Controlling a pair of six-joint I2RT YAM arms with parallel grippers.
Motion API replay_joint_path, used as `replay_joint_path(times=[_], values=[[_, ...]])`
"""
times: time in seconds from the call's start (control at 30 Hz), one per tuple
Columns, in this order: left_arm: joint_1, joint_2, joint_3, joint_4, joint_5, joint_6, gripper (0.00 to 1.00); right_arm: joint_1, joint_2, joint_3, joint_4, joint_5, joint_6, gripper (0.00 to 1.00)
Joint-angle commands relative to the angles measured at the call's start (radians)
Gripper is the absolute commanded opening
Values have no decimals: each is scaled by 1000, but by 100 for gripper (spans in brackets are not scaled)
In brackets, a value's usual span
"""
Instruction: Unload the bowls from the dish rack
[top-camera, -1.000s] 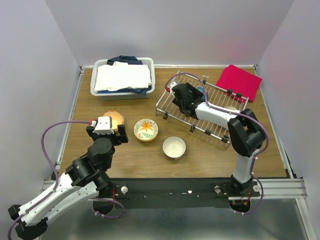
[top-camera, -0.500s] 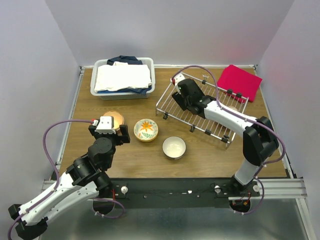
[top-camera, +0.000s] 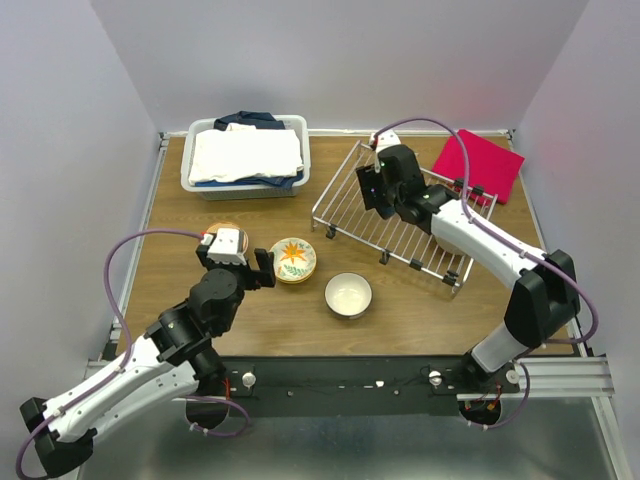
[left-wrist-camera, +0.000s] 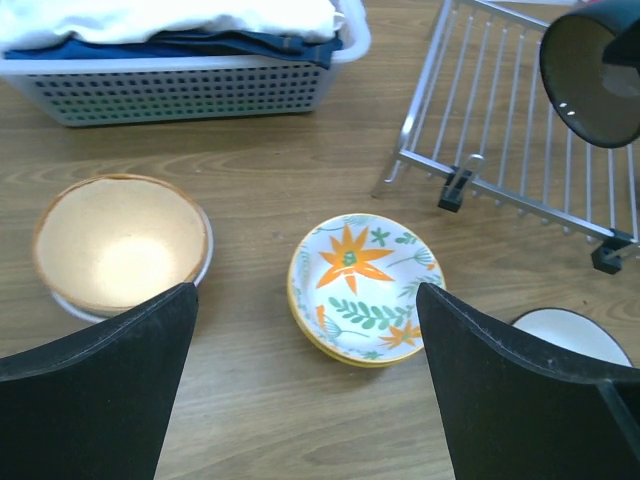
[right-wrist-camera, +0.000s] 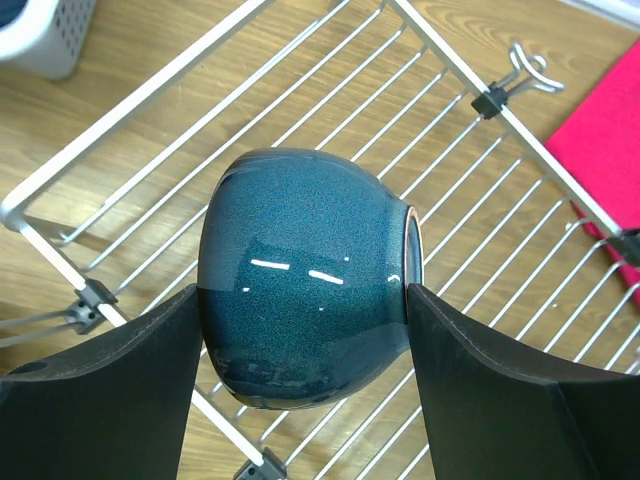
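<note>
My right gripper (right-wrist-camera: 305, 300) is shut on a teal-blue bowl (right-wrist-camera: 305, 270), which lies on its side with its base to the right, above the silver wire dish rack (right-wrist-camera: 130, 105). In the top view the right gripper (top-camera: 370, 184) hangs over the rack's (top-camera: 400, 222) far left part. My left gripper (left-wrist-camera: 305, 400) is open and empty, high above the table between an orange-inside bowl (left-wrist-camera: 120, 240) and a floral bowl (left-wrist-camera: 365, 287). A white-inside bowl (top-camera: 348, 294) sits right of the floral bowl (top-camera: 293, 259).
A white plastic bin of folded cloth (top-camera: 245, 155) stands at the back left. A red cloth (top-camera: 480, 162) lies at the back right beyond the rack. The rack's black clips (left-wrist-camera: 455, 190) and feet stand near the floral bowl.
My right gripper has moved back and to the right over the rack with the teal-blue bowl. My left gripper has shifted right, toward the floral bowl.
</note>
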Motion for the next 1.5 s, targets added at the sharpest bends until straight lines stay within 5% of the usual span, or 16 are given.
replay_joint_path(times=[0.0,0.27,0.77,1.07,1.27,1.47], values=[[6,77,5,104,100,-66,99,-55,-91,-34,46,-89,150,43],[23,264,55,281,198,-102,99,-93,-155,-61,81,-217,276,43],[316,735,253,658,843,-234,99,-107,-275,-109,156,-393,431,43],[380,997,384,890,1077,-311,98,-107,-331,-141,220,-548,551,43],[385,1128,459,966,1189,-363,88,-109,-342,-161,262,-621,608,43],[394,1208,474,1049,1270,-441,59,-107,-350,-181,293,-660,645,43]])
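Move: The blue bowl is already pinched in the right gripper, about 22 cm ahead of the open left hand, 30 cm to its right and 8 cm lower; seen from the right hand, the left gripper is thus some 22 cm back, 30 cm left. From the left hand the flower bowls stand roughly 15 cm ahead and 8 cm right, the white bowl 5 cm ahead and 21 cm right, both about 17 cm below. The rack's middle lies 5 cm ahead of the right hand, 6 cm right and 12 cm down. The left hand swings right about 21 cm, curving forward some 15 cm past the flower bowls' side of the table, turning clockwise and rolling right side up, until its fingers straddle the blue bowl's rim and begin to close. The right hand keeps its pinch and, after a small shift right, lifts the bowl, draws it back and carries it left to meet the left hand, rolling its left side up. ##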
